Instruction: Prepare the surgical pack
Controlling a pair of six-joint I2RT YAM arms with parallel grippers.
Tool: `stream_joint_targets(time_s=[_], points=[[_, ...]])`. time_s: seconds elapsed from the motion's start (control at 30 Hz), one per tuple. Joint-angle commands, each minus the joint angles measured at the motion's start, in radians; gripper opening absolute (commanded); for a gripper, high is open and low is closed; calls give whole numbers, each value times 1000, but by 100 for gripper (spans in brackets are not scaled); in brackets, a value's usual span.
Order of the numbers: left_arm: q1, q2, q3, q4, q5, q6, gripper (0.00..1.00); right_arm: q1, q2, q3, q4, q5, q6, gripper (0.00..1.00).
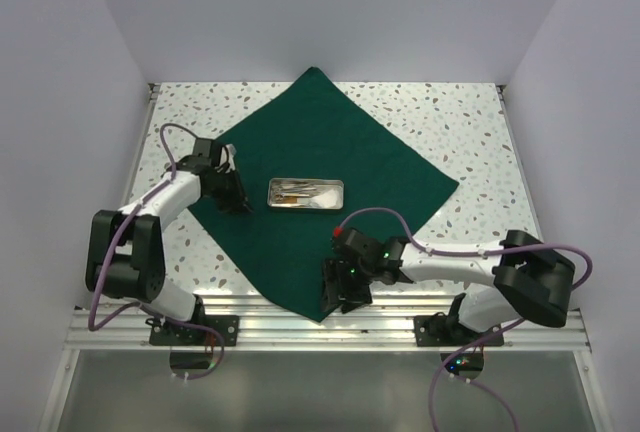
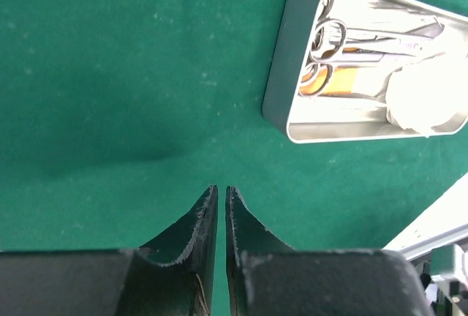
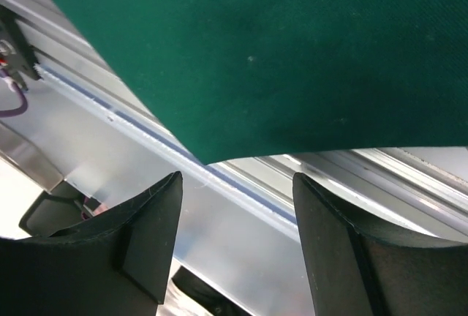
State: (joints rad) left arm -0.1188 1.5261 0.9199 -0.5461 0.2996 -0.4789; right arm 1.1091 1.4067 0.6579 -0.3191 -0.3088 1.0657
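Observation:
The dark green drape [image 1: 330, 142] lies flat as a diamond on the table. The small steel tray [image 1: 272, 193] sits at its middle, holding scissors [image 2: 340, 38], forceps [image 2: 409, 32] and white gauze [image 2: 424, 93]. My left gripper [image 1: 243, 207] rests over the drape's left part, left of the tray [image 2: 281, 82]; its jaws [image 2: 221, 188] are shut with nothing between them. My right gripper [image 1: 335, 304] is open at the drape's near corner [image 3: 212, 155]. The corner's tip lies just beyond the gap between its fingers [image 3: 235, 177], not gripped.
An aluminium rail [image 1: 400, 317] runs along the table's near edge, under the drape's near corner and under my right gripper [image 3: 219, 206]. Speckled tabletop [image 1: 450, 122] shows around the drape. White walls close in the left, right and back.

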Motion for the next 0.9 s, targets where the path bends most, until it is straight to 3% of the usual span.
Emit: stream_joint_targets(time_s=[0.0, 0.23, 0.53, 0.87], points=[[-7, 35, 31, 52, -5, 11, 12, 11, 20, 32, 57, -24, 10, 66], [-7, -33, -15, 51, -11, 6, 12, 32, 77, 86, 57, -13, 7, 63], [-7, -193, -79, 8, -4, -7, 14, 67, 91, 137, -79, 52, 1, 60], [-7, -302, -75, -54, -2, -30, 15, 262, 257, 477, -412, 336, -337, 60]])
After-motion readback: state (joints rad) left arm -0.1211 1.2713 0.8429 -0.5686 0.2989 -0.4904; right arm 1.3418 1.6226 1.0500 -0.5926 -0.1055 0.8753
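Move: The cloth's near corner lies just under my right hand, about 2 cm to its left, 2 cm back and some 3 cm below. The instrument tray stands on the cloth 27 cm ahead of that hand and about 5 cm to its left. From my left hand the tray is about 4 cm ahead and 14 cm to the right, and the near corner some 26 cm back and 17 cm to the right. I take my right hand, fingers still open, left across the cloth's near corner by about 5 cm. It slides level and slowly at first, then comes back and up about 2 cm while the wrist turns some 20 degrees counter-clockwise and its tips swing up a little. Meanwhile I lift my nearly shut left hand about 4 cm off above the cloth, easing it slightly back. ##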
